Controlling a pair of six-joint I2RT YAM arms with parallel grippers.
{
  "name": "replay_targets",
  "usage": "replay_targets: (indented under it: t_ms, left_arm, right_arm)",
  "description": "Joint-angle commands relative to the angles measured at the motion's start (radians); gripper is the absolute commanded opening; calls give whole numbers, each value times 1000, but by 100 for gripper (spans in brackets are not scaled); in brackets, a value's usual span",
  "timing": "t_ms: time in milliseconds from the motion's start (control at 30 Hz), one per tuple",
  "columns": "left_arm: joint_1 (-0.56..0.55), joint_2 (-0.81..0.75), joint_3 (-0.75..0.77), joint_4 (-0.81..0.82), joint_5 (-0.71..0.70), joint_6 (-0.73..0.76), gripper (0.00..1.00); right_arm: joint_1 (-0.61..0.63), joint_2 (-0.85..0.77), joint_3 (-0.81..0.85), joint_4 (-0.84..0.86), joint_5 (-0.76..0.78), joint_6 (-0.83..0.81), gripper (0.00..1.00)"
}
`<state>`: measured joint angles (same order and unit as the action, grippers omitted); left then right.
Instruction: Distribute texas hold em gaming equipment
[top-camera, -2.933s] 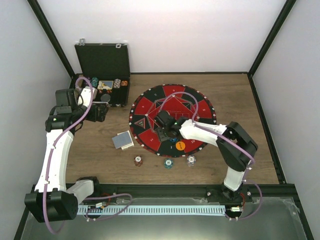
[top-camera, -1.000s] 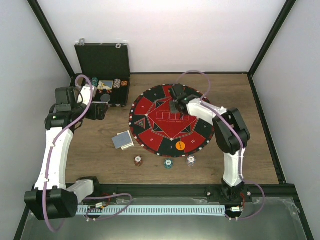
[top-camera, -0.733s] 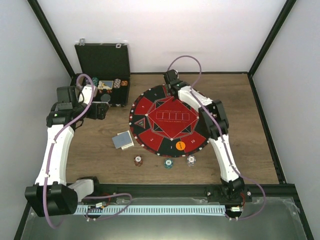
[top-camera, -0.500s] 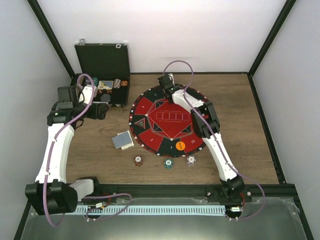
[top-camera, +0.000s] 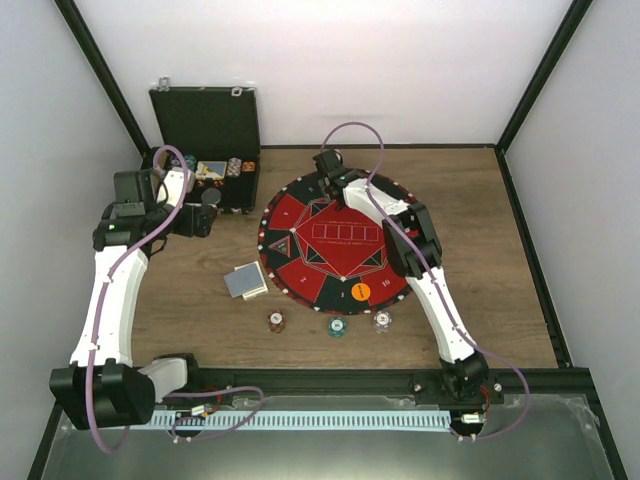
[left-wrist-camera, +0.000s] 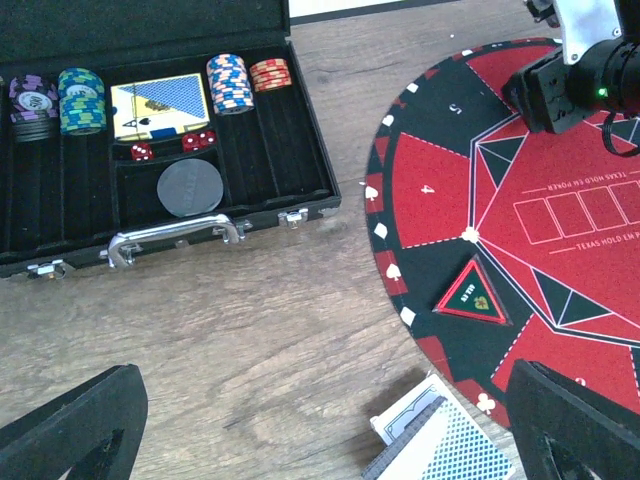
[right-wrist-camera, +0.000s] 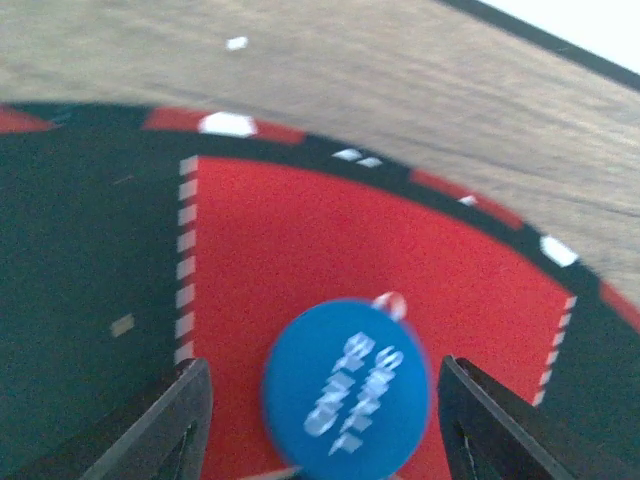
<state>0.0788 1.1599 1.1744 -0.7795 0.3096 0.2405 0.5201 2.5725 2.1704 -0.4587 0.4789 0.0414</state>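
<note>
In the right wrist view a blue disc (right-wrist-camera: 347, 388) with white lettering lies on a red field of the round poker mat (right-wrist-camera: 300, 220). My right gripper (right-wrist-camera: 322, 372) stands open around the disc, with a gap on each side. From above, that gripper (top-camera: 326, 166) is at the mat's back rim and hides the disc. An orange disc (top-camera: 361, 292) sits at the mat's near edge. Three striped chips (top-camera: 337, 327) lie in a row in front of the mat. A card deck (top-camera: 245, 281) lies left of the mat. My left gripper (left-wrist-camera: 320, 440) hangs open over bare wood near the deck (left-wrist-camera: 445, 450).
The black hinged case (top-camera: 205, 150) stands open at the back left. In it are chip stacks (left-wrist-camera: 229, 82), cards, red dice and a black disc (left-wrist-camera: 191, 187). A triangular marker (left-wrist-camera: 468, 292) sits on the mat's left side. Cage posts and walls ring the table.
My right arm has swung from the mat's middle out to its back rim, and its gripper has opened and let go of the blue disc. The left arm has barely moved.
</note>
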Motion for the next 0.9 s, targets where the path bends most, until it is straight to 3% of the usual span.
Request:
replay_targets:
  t_ms: [0,200,400,600,767,867]
  left_arm:
    - [5,-30,25,-9,24,-9,100]
    - [6,-63,31,-25,30,-7,100]
    - [5,-74,34,-41,54,-12,100]
    - [6,-83,39,-57,73,-7,100]
    - [6,-93,36,-67,72,-6,100]
    - [6,-102,39,-70,75,-11,100]
  right_arm:
    - [37,-129,-43,-64,-156,47,64]
    - [41,-321,-201,-89,-232,131,65]
    - [141,-596,-657,-66,-299,277,64]
    - [307,-827,-1023,-37,-330,398,48]
    - [375,-916,-1142,-47,-358,488,33]
    - [388,-929,-1177,-67,-369,518,31]
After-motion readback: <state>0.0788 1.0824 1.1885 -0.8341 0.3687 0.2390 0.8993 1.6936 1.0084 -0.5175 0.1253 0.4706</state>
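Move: The orange Big Blind button lies about 33 cm back and 4 cm right of the right hand, near table level. The blue button is almost under the fingers, about 1 cm ahead and 2 cm right. Behind the Big Blind, the green chips stand 10 cm farther back and 6 cm left of it, the white chips 9 cm back and 5 cm right of it. From the left hand the Big Blind is roughly 38 cm right, 7 cm back. The right hand arcs up, then back and down, some 35 cm from blue button towards Big Blind, fingers narrowing. ##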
